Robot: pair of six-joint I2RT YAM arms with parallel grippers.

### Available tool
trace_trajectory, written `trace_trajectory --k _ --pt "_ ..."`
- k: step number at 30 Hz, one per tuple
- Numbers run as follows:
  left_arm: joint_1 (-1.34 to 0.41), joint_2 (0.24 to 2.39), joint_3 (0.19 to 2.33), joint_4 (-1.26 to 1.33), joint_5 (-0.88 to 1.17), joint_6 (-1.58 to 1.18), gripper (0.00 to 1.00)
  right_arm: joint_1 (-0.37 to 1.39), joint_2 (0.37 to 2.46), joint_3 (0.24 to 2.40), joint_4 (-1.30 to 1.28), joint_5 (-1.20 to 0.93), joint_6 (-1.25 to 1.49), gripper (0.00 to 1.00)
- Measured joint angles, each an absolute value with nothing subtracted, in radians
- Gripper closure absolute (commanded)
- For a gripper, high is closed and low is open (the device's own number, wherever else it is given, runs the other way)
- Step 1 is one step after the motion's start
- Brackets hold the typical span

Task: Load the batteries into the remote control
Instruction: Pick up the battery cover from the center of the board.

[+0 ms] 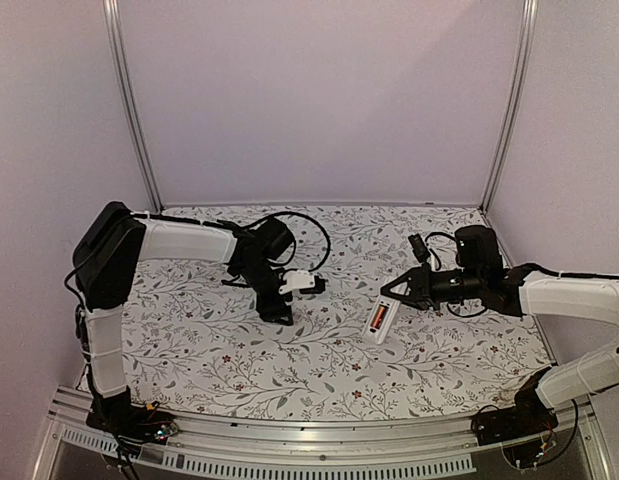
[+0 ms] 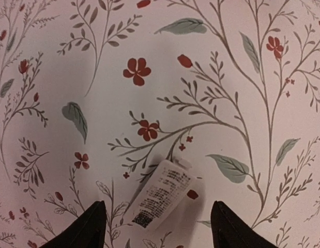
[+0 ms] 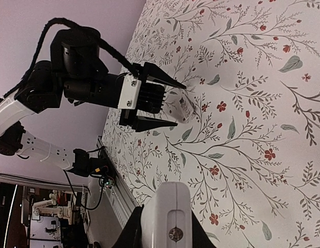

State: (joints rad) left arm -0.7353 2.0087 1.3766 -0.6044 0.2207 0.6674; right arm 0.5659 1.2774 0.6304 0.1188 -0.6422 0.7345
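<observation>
The remote control (image 1: 380, 321), a small white bar, is clamped at one end by my shut right gripper (image 1: 397, 293). An orange-red battery (image 1: 382, 317) shows in its open back. The right wrist view has the remote (image 3: 167, 206) between the dark fingers, with a round metallic spot in its recess. I cannot make out the battery there. My left gripper (image 2: 157, 230) points down at the table, open. The loose white battery cover (image 2: 162, 194), printed label up, lies flat between its fingertips without touching them. From the right wrist view, the cover (image 3: 184, 109) sits between the left gripper's fingers (image 3: 167, 81).
The table is covered by a floral cloth (image 1: 319, 365). Plain walls with metal posts (image 1: 131, 110) close the back and sides. A metal rail (image 1: 319, 445) runs along the near edge by the arm bases. Cables loop behind the left wrist (image 1: 307, 232).
</observation>
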Motion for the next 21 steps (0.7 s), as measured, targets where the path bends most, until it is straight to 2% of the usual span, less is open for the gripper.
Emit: trace_trajectory --k 6,13,21 --pt "-0.739 2.077 1.421 -0.635 0.209 0.732 0.39 0.556 1.277 0.626 0.118 -0.649 0.731 1.00" --pt "-0.756 2.098 1.454 -0.645 0.193 0.780 0.58 0.540 1.277 0.621 0.118 -0.665 0.725 1.00" --pt "-0.773 2.131 1.503 -0.679 0.204 0.798 0.72 0.520 1.277 0.614 0.118 -0.673 0.719 1.00"
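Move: Just under the left fingertips lies the battery cover, about 2 cm below and 1 cm to the right, level fore and aft, skewed between the open fingers. The remote control, hanging in the right hand's grip, is its only near neighbour: roughly 20 cm to the left hand's right, some 7 cm nearer the base and 9 cm higher. From the right hand the cover lies about 23 cm left, 5 cm ahead and 15 cm below. Sinking about 2 cm to the board right at the start, the left hand brings its wide-open fingers down astride the battery cover, then slides roughly 2 cm to the right along it. Meanwhile the wrist turns some 10 degrees clockwise and the fingers close to about half their starting gap, until the tips meet the cover's two long edges near its tabbed end. ##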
